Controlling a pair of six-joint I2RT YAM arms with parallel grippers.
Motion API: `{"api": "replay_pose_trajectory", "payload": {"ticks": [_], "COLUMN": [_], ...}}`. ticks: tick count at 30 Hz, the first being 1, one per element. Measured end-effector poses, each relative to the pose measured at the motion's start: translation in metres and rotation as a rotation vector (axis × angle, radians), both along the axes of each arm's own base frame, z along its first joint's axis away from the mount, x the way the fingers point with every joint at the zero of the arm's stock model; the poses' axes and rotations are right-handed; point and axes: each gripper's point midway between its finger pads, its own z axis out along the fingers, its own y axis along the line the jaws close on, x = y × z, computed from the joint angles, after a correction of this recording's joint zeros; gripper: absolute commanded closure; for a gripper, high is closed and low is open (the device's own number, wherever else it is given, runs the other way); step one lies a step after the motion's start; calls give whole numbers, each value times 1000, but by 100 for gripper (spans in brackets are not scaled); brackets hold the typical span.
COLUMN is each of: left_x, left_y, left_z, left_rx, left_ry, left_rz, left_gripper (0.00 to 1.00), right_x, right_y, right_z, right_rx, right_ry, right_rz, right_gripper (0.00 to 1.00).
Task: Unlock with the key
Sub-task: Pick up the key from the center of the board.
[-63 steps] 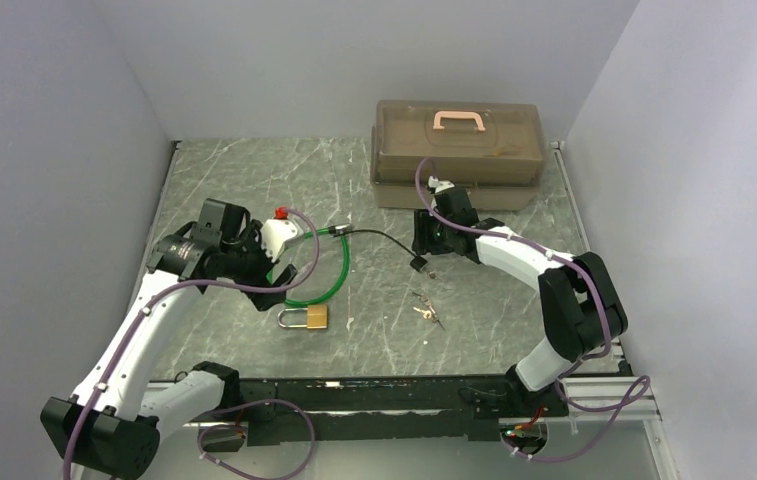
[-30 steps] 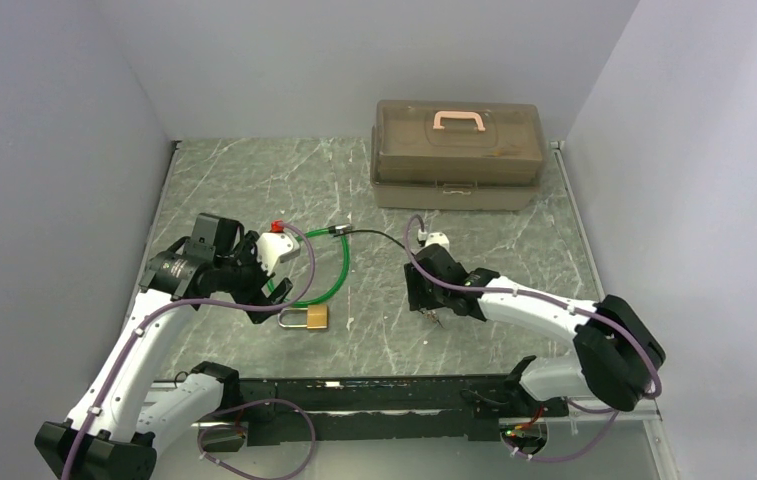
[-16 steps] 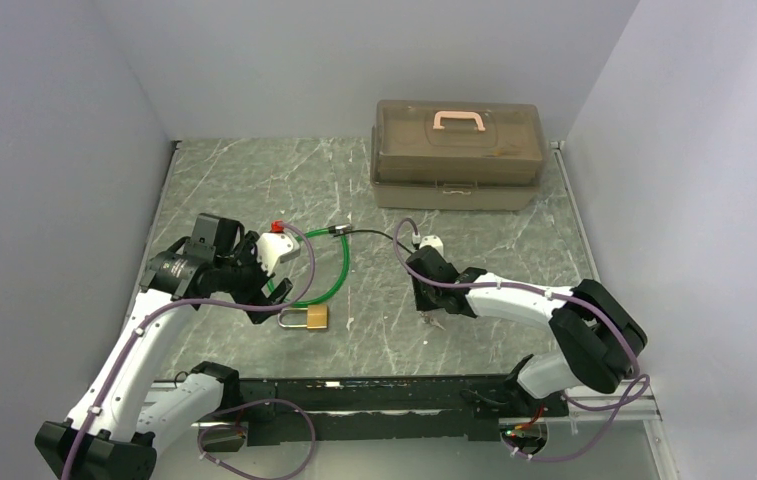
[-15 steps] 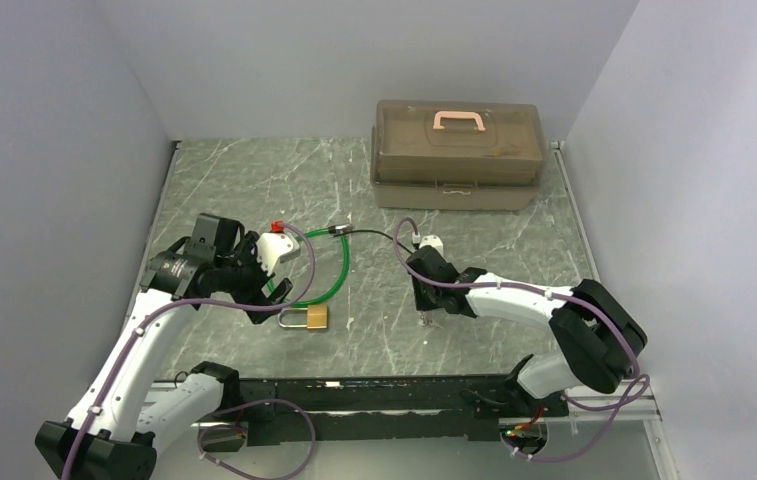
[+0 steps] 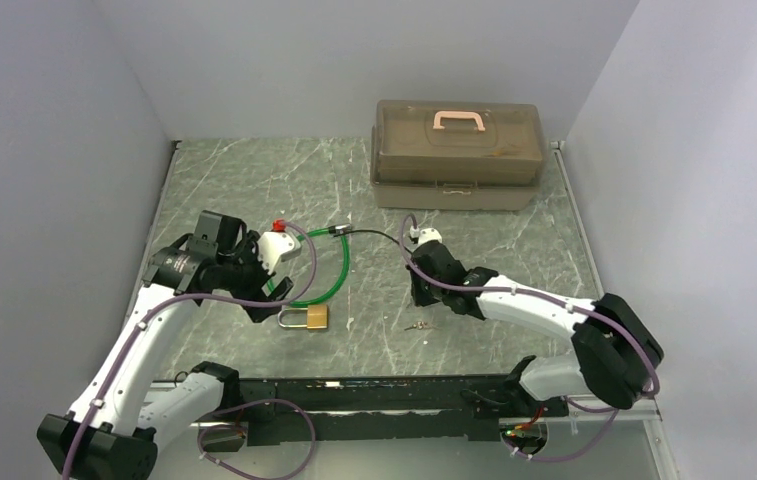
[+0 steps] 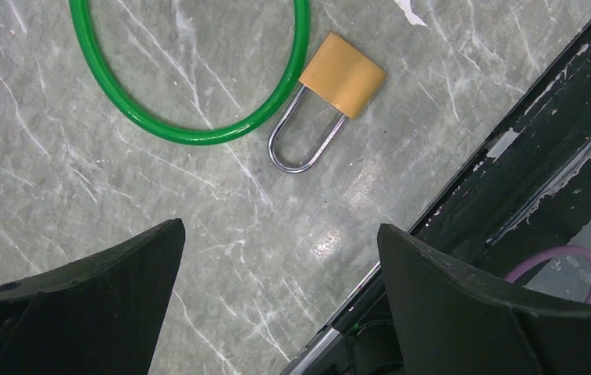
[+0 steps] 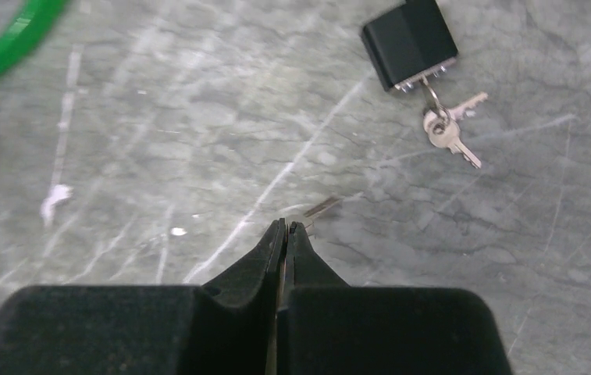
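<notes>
The key (image 5: 417, 326) is a tiny silver bunch just below my right gripper (image 5: 421, 306). In the right wrist view that gripper (image 7: 285, 224) is shut, and a thin silver key blade (image 7: 322, 207) sticks out past its tips. The rest of the bunch is hidden behind the fingers. The brass padlock (image 5: 307, 318) lies flat beside a green cable loop (image 5: 332, 283). It also shows in the left wrist view (image 6: 343, 74), shackle towards me. My left gripper (image 6: 278, 228) is wide open and empty above bare table, just short of the padlock.
A small black lock (image 7: 409, 43) with two keys (image 7: 450, 131) lies beyond the right fingertips. A brown toolbox (image 5: 457, 150) stands at the back. A thin black cable (image 5: 379, 236) runs from the green loop. The black front rail (image 6: 526, 156) is near the left gripper.
My right arm swung from the back down onto the key bunch, shut there, then drew back a little. The bunch now shows slightly nearer and to the left. The left arm barely moved.
</notes>
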Motion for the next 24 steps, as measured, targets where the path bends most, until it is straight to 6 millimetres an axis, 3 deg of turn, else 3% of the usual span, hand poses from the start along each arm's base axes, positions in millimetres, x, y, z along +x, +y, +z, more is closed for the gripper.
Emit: {"api": "replay_pose_trajectory", "payload": {"ticks": [7,11,24], "left_x": [5,2,-20], "left_y": [-6,-14,-74], "left_z": [6,10,56], "left_rx": [-19,-60,-428], "left_ry": [15,28,-70], "left_rz": [-14,-38,-300], "left_gripper": [1,1,1], "right_x": [3,-6,-63], "right_y": [28,50,139], "right_z": [55,93,265], "right_rx": [146,260,656], "right_ry": [-83,-113,-217], "right_rz": [91,185,616], "right_gripper": [100,100,100]}}
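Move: The right hand already pinches the key some 3 cm above the table. The open left gripper it is carried towards lies about 29 cm to its left, 5 cm nearer the base and 13 cm higher. The padlock lies about 22 cm left and 1 cm back, the other keys roughly 2 cm straight back, and the black lock about 8 cm straight ahead, all some 3 cm below. From the left hand, the key is about 29 cm right, 5 cm ahead and 12 cm down. Up and to the left, speeding up, the right hand lifts the pinched key about 26 cm while swinging 14 cm towards the left gripper and, later, some 6 cm back. It rolls and turns counter-clockwise until its fingers point largely left. The wide-open left hand comes to meet it, about 7 cm right and 5 cm up, turning its fingers more to the right. ##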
